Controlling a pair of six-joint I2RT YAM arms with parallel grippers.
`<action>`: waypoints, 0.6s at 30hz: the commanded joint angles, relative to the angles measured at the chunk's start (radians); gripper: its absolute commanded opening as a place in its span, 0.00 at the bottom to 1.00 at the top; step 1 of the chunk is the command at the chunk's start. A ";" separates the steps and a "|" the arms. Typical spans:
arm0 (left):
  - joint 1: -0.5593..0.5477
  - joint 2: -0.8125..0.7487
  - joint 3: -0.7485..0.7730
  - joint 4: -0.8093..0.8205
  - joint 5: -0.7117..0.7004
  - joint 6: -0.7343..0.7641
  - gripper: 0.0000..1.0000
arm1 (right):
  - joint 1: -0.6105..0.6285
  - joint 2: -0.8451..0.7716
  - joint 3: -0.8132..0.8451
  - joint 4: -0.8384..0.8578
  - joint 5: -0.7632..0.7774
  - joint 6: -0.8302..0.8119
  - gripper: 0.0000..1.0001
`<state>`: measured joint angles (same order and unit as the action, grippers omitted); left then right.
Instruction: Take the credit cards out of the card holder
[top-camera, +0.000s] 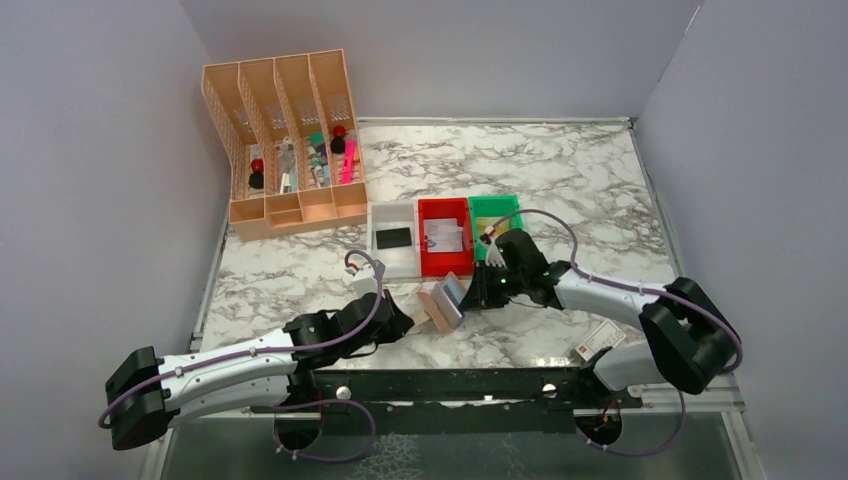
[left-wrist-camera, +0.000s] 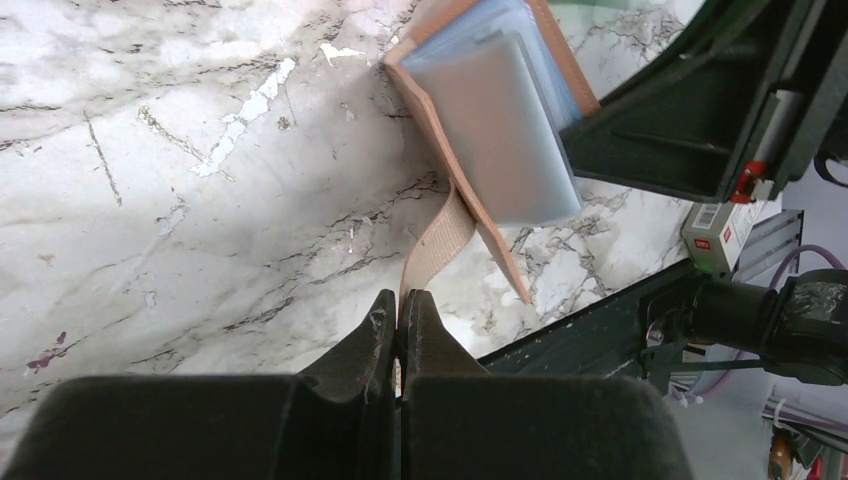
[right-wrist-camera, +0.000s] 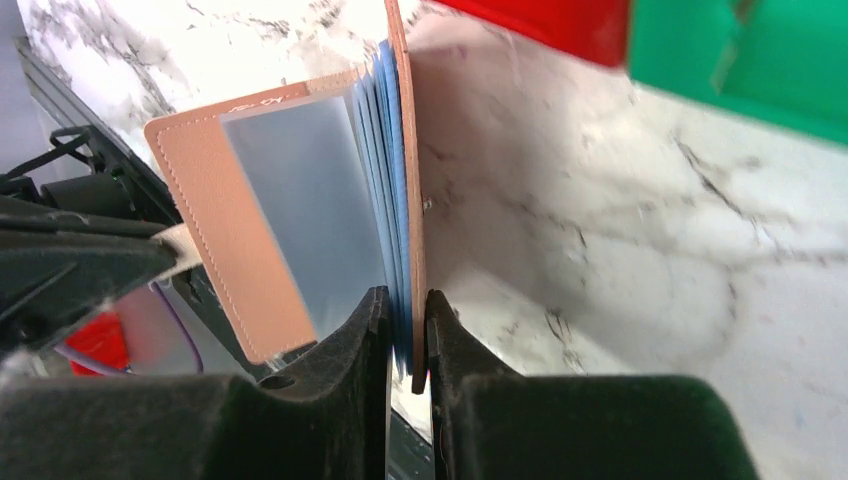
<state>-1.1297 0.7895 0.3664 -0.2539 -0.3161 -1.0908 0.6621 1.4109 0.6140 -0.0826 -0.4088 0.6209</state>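
The card holder (top-camera: 445, 303), brown outside with pale blue-grey sleeves, stands open on edge on the marble near the front, between both grippers. My left gripper (left-wrist-camera: 402, 300) is shut on its tan strap (left-wrist-camera: 437, 240), and the open holder (left-wrist-camera: 500, 120) lies just beyond the fingertips. My right gripper (right-wrist-camera: 407, 300) is shut on one brown cover together with several blue-grey sleeves of the holder (right-wrist-camera: 260, 200). The clear sleeves that face the cameras show no card. A dark credit card (top-camera: 393, 238) lies flat in the white bin (top-camera: 392, 208).
Just behind the holder stand the white bin, a red bin (top-camera: 445, 266) with a pale item in it, and a green bin (top-camera: 495, 204). A peach desk organiser (top-camera: 285, 140) fills the back left. A black rail (top-camera: 450, 385) runs along the table's near edge.
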 joint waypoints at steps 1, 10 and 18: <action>-0.001 0.006 0.026 -0.008 -0.023 0.014 0.00 | -0.006 -0.125 -0.138 -0.079 0.079 0.069 0.11; 0.001 0.096 0.036 0.035 -0.018 0.045 0.00 | -0.006 -0.426 -0.255 -0.200 0.194 0.142 0.48; -0.001 0.167 0.090 0.003 -0.030 0.081 0.00 | -0.006 -0.292 -0.056 -0.275 0.266 0.008 0.55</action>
<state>-1.1316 0.9451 0.4206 -0.2420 -0.3130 -1.0412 0.6598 1.0714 0.4801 -0.3336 -0.1810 0.7090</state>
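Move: My right fingers already pinch the cards and the cover behind them; the cards' middle is about 3 cm to their left, 1 cm ahead and 2 cm lower. From my left hand, which holds the strap, the cards sit some 8 cm right, 5 cm ahead and 4 cm down. Ahead of my right hand by 13 cm is the red tray, 4 cm left; the green tray is 14 cm ahead, 6 cm right, both about 4 cm lower. I keep the strap pinched in my left hand and let that hand sink about 1.5 cm, while my right hand pulls the card side back and to the right, away from it. About 5 cm back, my right fingers open and let go; the hand drifts on right to some 6 cm in all and eases 2 cm forward again, having turned about 10 degrees clockwise. ##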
